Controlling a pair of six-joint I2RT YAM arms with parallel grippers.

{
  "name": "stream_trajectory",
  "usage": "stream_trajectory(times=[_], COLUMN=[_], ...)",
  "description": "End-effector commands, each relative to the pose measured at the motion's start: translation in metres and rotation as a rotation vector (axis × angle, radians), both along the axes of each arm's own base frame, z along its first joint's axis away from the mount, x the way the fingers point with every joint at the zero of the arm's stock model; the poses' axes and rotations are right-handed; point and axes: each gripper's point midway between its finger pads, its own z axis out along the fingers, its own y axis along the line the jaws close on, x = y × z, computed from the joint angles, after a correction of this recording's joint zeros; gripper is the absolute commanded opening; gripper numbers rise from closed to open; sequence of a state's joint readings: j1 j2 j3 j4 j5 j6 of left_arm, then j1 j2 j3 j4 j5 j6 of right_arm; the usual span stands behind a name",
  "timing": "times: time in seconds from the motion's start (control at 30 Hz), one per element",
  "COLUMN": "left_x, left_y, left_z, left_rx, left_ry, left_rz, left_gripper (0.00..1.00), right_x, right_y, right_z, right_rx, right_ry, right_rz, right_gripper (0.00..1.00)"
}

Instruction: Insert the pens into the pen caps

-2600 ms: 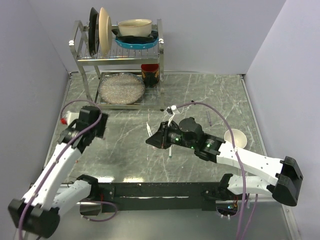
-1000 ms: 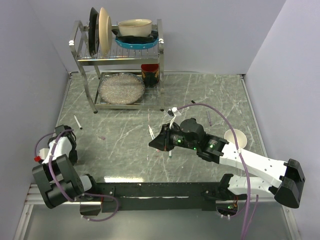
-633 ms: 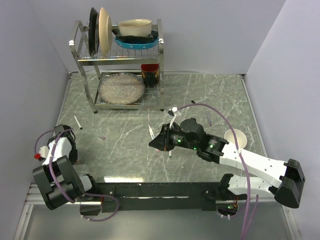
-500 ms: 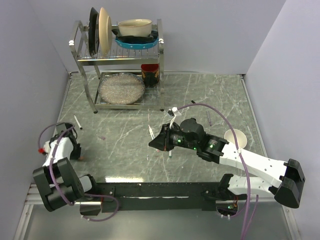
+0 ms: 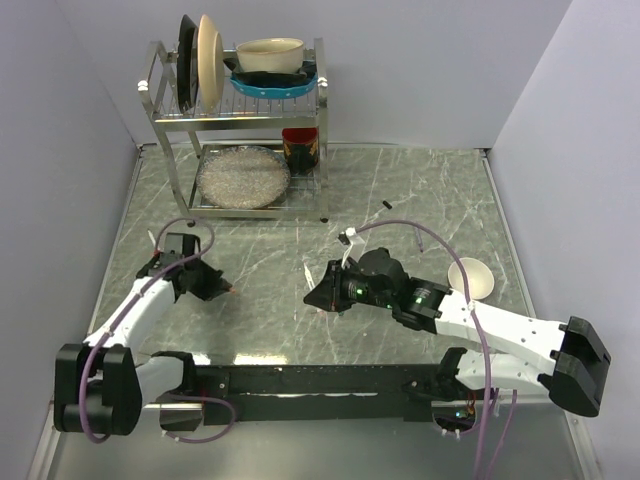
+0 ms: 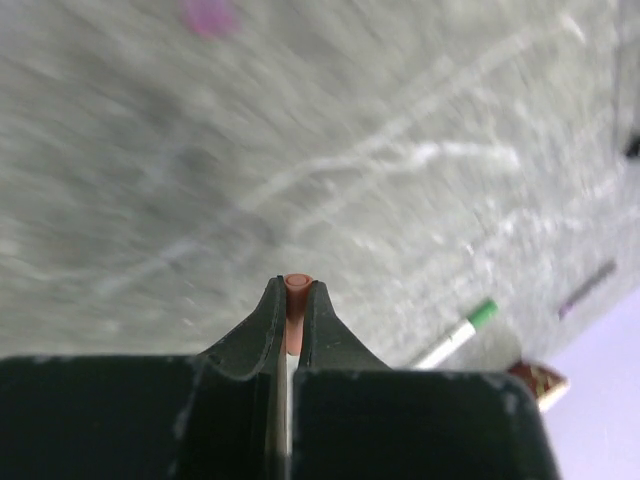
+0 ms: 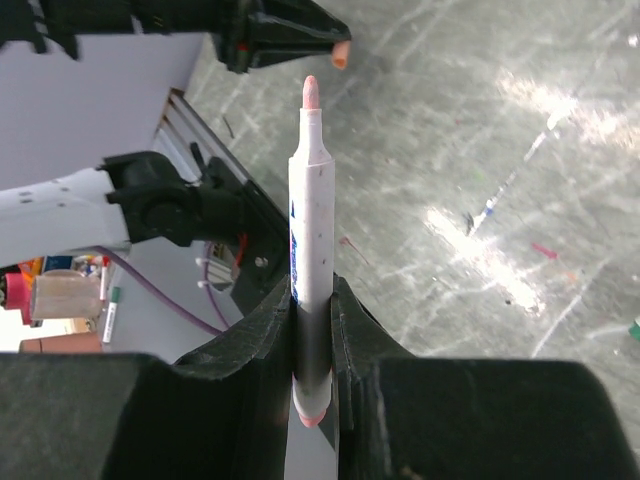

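My left gripper (image 5: 222, 287) is shut on a small red pen cap (image 6: 296, 293), whose open end pokes out past the fingertips. My right gripper (image 7: 312, 300) is shut on a white-barrelled pen (image 7: 308, 215) with a red tip, and the pen sticks out well beyond the jaws. In the right wrist view the cap (image 7: 341, 57) hangs just past the pen's tip and slightly to its right, not touching it. In the top view the two grippers face each other over the middle of the table. A green-ended pen (image 6: 460, 335) lies flat on the table.
A metal dish rack (image 5: 240, 120) with plates and bowls stands at the back. A white bowl (image 5: 469, 277) sits beside the right arm. A small black cap (image 5: 385, 206) lies behind the right gripper. A purple cable arcs over the right arm.
The left arm has swung from the near left corner out over the table toward the right gripper. The right gripper with its pen has shifted slightly forward.
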State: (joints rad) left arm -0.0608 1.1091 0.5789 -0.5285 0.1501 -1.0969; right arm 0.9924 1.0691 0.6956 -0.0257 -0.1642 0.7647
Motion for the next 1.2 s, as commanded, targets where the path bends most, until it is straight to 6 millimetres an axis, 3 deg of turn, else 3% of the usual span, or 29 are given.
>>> stream_trajectory(times=[0.0, 0.27, 0.4, 0.6, 0.83, 1.17], left_x=[0.018, 0.014, 0.000, -0.019, -0.036, -0.034], left_y=[-0.029, -0.098, -0.130, -0.149, -0.157, -0.147], left_z=[0.043, 0.119, 0.174, 0.231, 0.261, 0.255], left_rx=[-0.078, -0.308, -0.371, -0.421, -0.481, -0.443], left_ry=[-0.123, -0.433, -0.630, -0.849, -0.984, -0.973], left_rz=[-0.072, -0.303, -0.426, -0.480, -0.498, -0.436], left_gripper=[0.01, 0.01, 0.01, 0.01, 0.01, 0.01], right_x=[0.002, -0.009, -0.013, -0.022, -0.027, -0.028], right_y=[0.008, 0.023, 0.027, 0.027, 0.035, 0.038], right_z=[0.013, 0.004, 0.012, 0.037, 0.051, 0.062], right_rx=[0.075, 0.125, 0.146, 0.218, 0.222, 0.236], right_ry=[-0.024, 0.036, 0.021, -0.041, -0.050, -0.059], right_rz=[0.001, 0.051, 0.058, 0.037, 0.051, 0.034], right_gripper=[0.00, 0.00, 0.00, 0.00, 0.00, 0.00])
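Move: The left hand, pinching the pink pen cap, has the pen in the right fingers about 17 cm to its right, 6 cm back and 16 cm above. A purple-pink cap lies on the table roughly 6 cm ahead, 7 cm left and 5 cm below this hand; the green-capped marker lies 24 cm to its right, level with it in reach and 5 cm below. From the right hand, the pink cap is some 17 cm left, 9 cm ahead and 13 cm below. Keeping the pink cap pinched, the left hand sweeps up about 25 cm and 15 cm to its right towards the upright-leaning pen, easing slightly back while its fingers tilt up from pointing down by some 55 degrees and swing clockwise. The right hand keeps its grip on the pen, dips a little, then draws back and left about 3 cm each way and comes slightly up towards the cap, before holding still. ##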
